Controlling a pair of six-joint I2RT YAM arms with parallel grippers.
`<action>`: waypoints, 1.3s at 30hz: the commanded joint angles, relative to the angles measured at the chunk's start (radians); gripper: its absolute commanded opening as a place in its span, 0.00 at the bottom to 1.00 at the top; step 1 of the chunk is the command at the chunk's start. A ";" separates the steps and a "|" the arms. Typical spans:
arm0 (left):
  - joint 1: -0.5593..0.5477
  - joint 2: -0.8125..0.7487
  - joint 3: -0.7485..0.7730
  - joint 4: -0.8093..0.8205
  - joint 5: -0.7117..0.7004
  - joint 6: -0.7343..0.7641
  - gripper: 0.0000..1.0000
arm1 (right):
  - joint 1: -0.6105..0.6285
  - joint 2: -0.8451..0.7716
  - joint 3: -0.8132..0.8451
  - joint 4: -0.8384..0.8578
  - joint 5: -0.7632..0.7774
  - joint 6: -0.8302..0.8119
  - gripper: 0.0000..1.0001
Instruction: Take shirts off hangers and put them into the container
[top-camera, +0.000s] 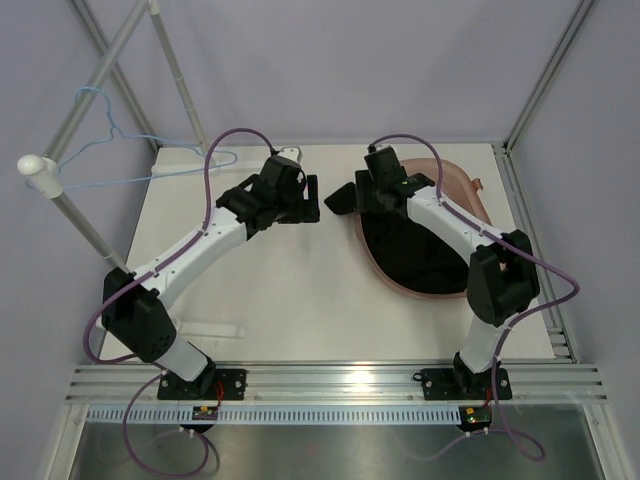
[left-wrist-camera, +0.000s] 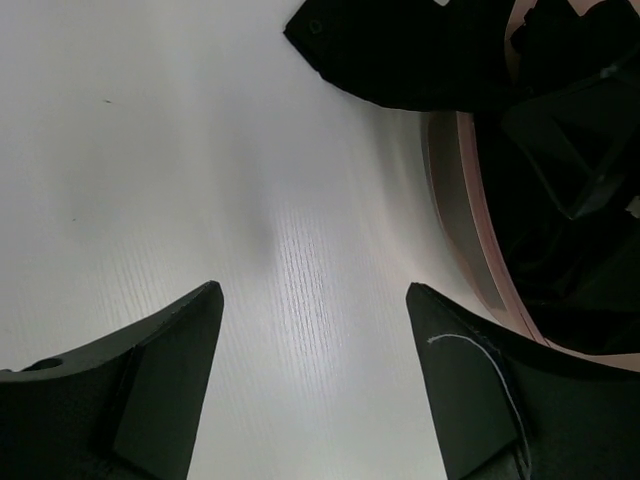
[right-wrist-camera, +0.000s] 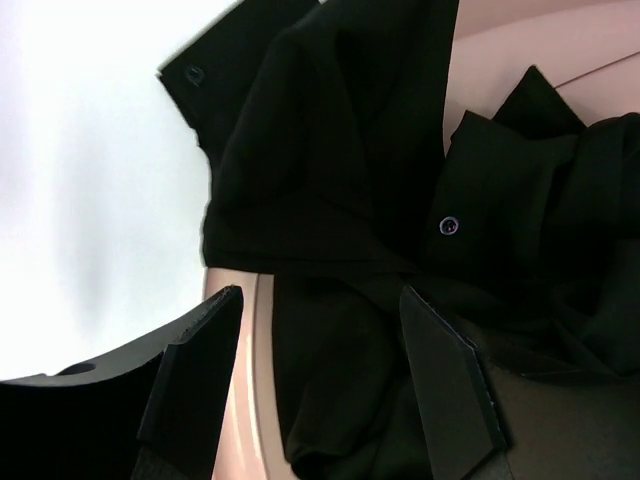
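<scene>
The black shirt (top-camera: 415, 250) lies bunched inside the pink container (top-camera: 470, 180) at the right of the table. One buttoned flap (right-wrist-camera: 250, 90) spills over the container's left rim (right-wrist-camera: 245, 400) onto the white table. My right gripper (right-wrist-camera: 320, 292) hovers over that rim, open, with shirt fabric below its fingers. A short way left of it, my left gripper (top-camera: 305, 198) is open over bare table, nothing between its fingers (left-wrist-camera: 170, 350). The light-blue wire hanger (top-camera: 120, 135) hangs bare on the rack at the far left.
Grey rack poles (top-camera: 85, 225) with a white cap (top-camera: 38, 168) rise over the table's left edge. A frame post (top-camera: 545, 80) stands at the back right. A small white strip (top-camera: 215, 328) lies near the front of the table.
</scene>
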 joint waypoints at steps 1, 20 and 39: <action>0.003 -0.048 -0.017 0.061 0.035 -0.001 0.80 | -0.001 0.040 0.051 0.016 0.056 -0.037 0.73; 0.003 -0.099 -0.062 0.086 0.060 0.021 0.80 | -0.020 0.236 0.205 0.062 0.148 -0.103 0.41; 0.003 -0.104 -0.131 0.128 0.060 -0.017 0.80 | -0.015 -0.149 0.117 0.019 0.148 -0.098 0.00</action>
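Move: The fold of the black shirt draped over the container's left rim lies about 5 cm ahead of the right hand and 4 cm below it. The shirt's buttoned end is roughly 4 cm ahead and 6 cm left, on the table side; the container's middle is some 13 cm right and 3 cm back. From the left hand the fold is about 11 cm ahead, 12 cm right and 10 cm lower. Right hand sinks, reaches 5 cm forward, pinches the draped shirt fold, then lifts some 7 cm, drawing back. ##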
